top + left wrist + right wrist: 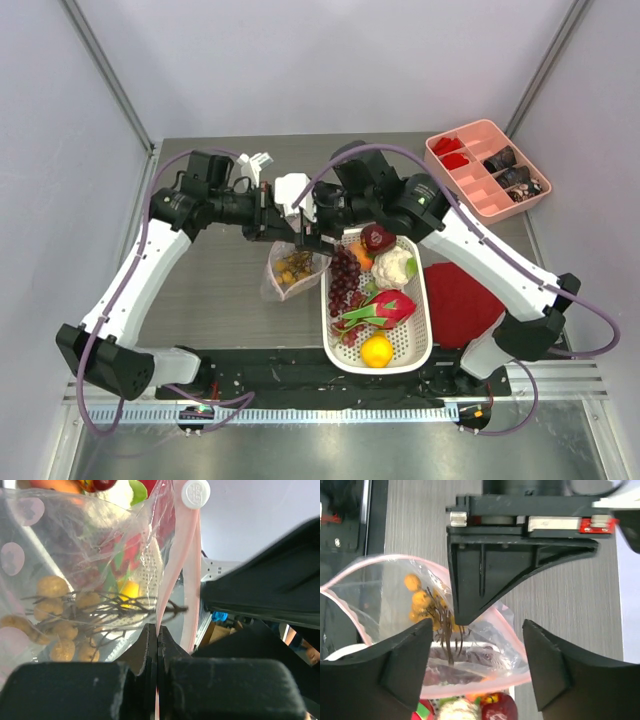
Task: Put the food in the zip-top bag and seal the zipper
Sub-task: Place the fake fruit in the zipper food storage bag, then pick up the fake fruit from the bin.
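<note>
The zip-top bag (285,285) hangs open over the table left of the white basket. A cluster of yellow-brown berries on twigs (293,266) lies inside it. My left gripper (272,222) is shut on the bag's pink zipper (172,570) rim and holds the mouth up. In the left wrist view the jaws (158,629) pinch that strip. My right gripper (477,630) stands open just above the bag (385,590), nothing between its fingers. The basket holds purple grapes (345,280), dragon fruit (388,308), an orange (377,351), a cauliflower (394,266) and a dark red fruit (377,238).
The white basket (425,330) sits at centre right near the arm bases. A folded red cloth (462,300) lies to its right. A pink divided tray (462,131) stands at the back right corner. Both wrists crowd together above the bag.
</note>
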Motion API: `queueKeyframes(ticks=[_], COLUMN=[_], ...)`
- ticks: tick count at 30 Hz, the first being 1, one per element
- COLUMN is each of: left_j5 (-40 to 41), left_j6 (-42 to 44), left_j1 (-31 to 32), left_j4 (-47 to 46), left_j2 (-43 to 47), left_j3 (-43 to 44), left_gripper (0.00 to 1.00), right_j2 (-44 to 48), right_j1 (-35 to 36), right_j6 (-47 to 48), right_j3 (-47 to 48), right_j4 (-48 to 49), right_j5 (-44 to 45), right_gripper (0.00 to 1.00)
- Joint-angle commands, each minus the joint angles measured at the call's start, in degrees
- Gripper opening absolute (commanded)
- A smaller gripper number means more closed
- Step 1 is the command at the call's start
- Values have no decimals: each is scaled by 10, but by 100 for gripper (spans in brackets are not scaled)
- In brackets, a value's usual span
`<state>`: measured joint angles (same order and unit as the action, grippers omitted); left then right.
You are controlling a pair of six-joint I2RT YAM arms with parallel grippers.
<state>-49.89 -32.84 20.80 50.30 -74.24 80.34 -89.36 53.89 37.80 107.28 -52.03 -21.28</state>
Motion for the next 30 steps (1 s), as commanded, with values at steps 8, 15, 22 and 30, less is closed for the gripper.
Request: queueKeyframes(ticks=[8, 15, 22, 30], left_j5=[64, 81, 86, 79], left_j6=[-63, -42, -22, -18], left_j1=[-57, -58, -57, -58], left_j4=[-48, -44, -40, -42], left_j2=[7, 15, 17, 13], left_j3=[26, 3, 4, -3], left_gripper=[0, 0, 0, 0], right_j2=[110, 140, 105, 19], right_j1=[-107, -222, -245, -246], right_j6=[-270, -211, -6, 146], right_j3=[-83, -200, -261, -277], right_j4=[97, 56, 30, 46], right_j5=[41, 56, 77, 98], right_gripper=[88, 95, 100, 100])
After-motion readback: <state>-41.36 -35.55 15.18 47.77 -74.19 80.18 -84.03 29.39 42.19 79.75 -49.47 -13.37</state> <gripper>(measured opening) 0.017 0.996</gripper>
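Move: The dark red apple in the tray lies roughly 16 cm to the right of the right hand, 14 cm ahead and 23 cm below. The peach is about 5 cm left of the apple and 4 cm nearer, the cauliflower about 3 cm right of the apple and 7 cm nearer, and the grapes some 9 cm left of it and 9 cm nearer. From the left hand the apple is about 13 cm ahead, 19 cm right and 20 cm below. The empty right hand leaves the bag's mouth, first lifting a couple of centimetres, then sweeping some 17 cm right and 10 cm forward over the tray while sinking about 15 cm in all towards the dark red apple, its fingers spreading fully as the wrist swings clockwise and tips them more steeply down. Meanwhile the shut left fingers keep their pinch on the bag's zipper edge and carry it about 5 cm forward and 3 cm left with a slight counter-clockwise turn, then hold nearly still. ##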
